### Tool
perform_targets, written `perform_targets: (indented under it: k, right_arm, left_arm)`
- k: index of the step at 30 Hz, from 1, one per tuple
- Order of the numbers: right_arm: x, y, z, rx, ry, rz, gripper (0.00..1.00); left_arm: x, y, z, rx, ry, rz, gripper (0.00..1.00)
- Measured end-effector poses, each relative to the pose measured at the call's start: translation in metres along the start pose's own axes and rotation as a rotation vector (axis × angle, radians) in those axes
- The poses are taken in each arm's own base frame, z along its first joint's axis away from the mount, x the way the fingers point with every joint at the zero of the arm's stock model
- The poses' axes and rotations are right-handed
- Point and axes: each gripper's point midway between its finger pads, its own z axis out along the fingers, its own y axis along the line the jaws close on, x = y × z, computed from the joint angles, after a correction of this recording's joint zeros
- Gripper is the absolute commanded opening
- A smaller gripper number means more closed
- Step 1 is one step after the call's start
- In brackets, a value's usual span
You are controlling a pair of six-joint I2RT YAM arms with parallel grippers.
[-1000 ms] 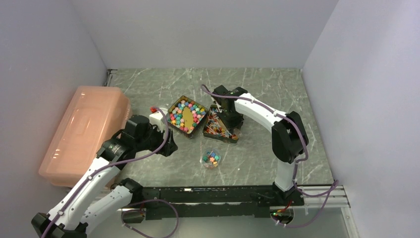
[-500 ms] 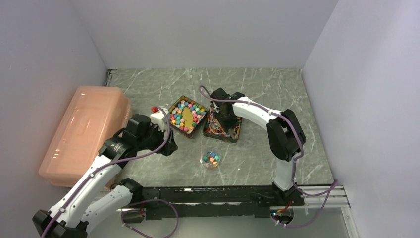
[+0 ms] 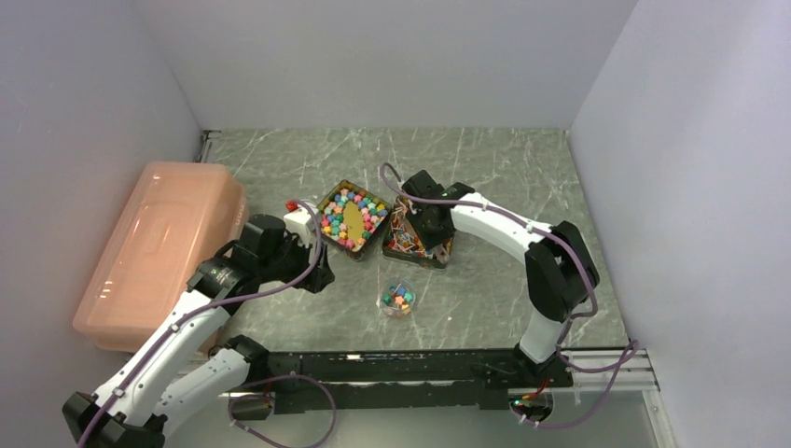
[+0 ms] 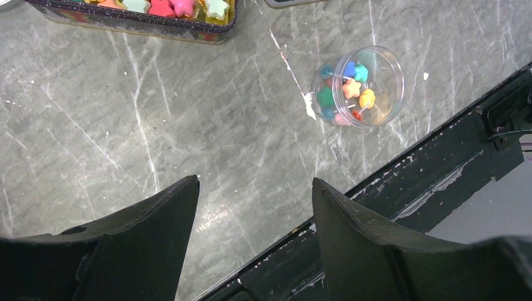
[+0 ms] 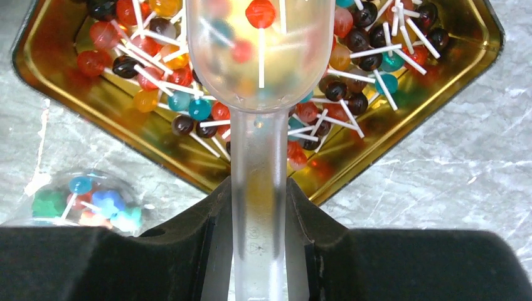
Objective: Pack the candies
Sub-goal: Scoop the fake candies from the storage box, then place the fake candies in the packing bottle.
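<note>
A gold tin (image 3: 353, 217) holds many small multicoloured star-shaped candies (image 3: 347, 200). A second gold tin (image 5: 401, 116) holds tiny lollipop candies (image 5: 157, 69) on white sticks; it also shows in the top view (image 3: 438, 257). My right gripper (image 5: 260, 200) is shut on the handle of a clear plastic scoop (image 5: 260, 56), whose bowl hangs over this tin with a few lollipops in it. My left gripper (image 4: 254, 185) is open and empty above bare table, left of a small clear jar (image 4: 359, 86) that holds a few candies.
A large pink lidded box (image 3: 159, 247) stands at the left edge. The clear jar (image 3: 398, 299) sits in front of the two tins, near the black front rail (image 3: 401, 369). The star tin's near corner (image 4: 138, 19) shows at the top of the left wrist view.
My right gripper has barely moved over the lollipop tin, but its elbow has swung right. The left arm has barely moved.
</note>
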Motion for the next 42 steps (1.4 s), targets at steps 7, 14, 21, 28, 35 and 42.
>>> perform_targets:
  k: [7,14,21,28,35,42]
  right_arm:
    - [0.005,0.0,-0.024,0.017,-0.035,0.002,0.0]
    - [0.019,-0.003,-0.045,0.018,-0.045,0.023,0.0]
    - [0.034,0.002,-0.06,0.01,-0.053,0.04,0.0]
    - [0.049,0.015,-0.079,0.014,-0.072,0.024,0.0]
    - [0.06,0.03,-0.106,0.0,-0.12,0.007,0.0]
    - [0.079,0.041,-0.121,0.003,-0.127,-0.007,0.0]
  left_arm:
    - [0.0,0.0,0.0,-0.001,0.002,0.0,0.72]
    - [0.0,0.0,0.0,-0.001,0.002,0.0,0.72]
    - [0.0,0.0,0.0,-0.001,0.002,0.0,0.72]
    - [0.0,0.0,0.0,-0.001,0.002,0.0,0.72]
    - [0.0,0.0,0.0,-0.002,0.002,0.0,0.72]
    - [0.0,0.001,0.0,-0.004,0.001,0.0,0.72]
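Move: The clear storage box, where the scoop's load is to go, stands about 8 cm back from the right hand, some 9 cm to its left and 4 cm lower. The lollipop tray's middle is about 9 cm ahead of this hand and 4 cm to its left. The star candy tray is roughly 13 cm ahead and 20 cm to the left, at similar height. From the idle left hand, the storage box lies about 4 cm ahead, 15 cm right and 13 cm down. The clear scoop, still pinched by its handle and carrying a few lollipops, is drawn away from over the lollipop tray by the right hand: about 12 cm back towards the robot while rising some 8 cm, steeply at first, then mostly back. It ends out to the right of the storage box, fingers tilted slightly further forward, grip kept. ##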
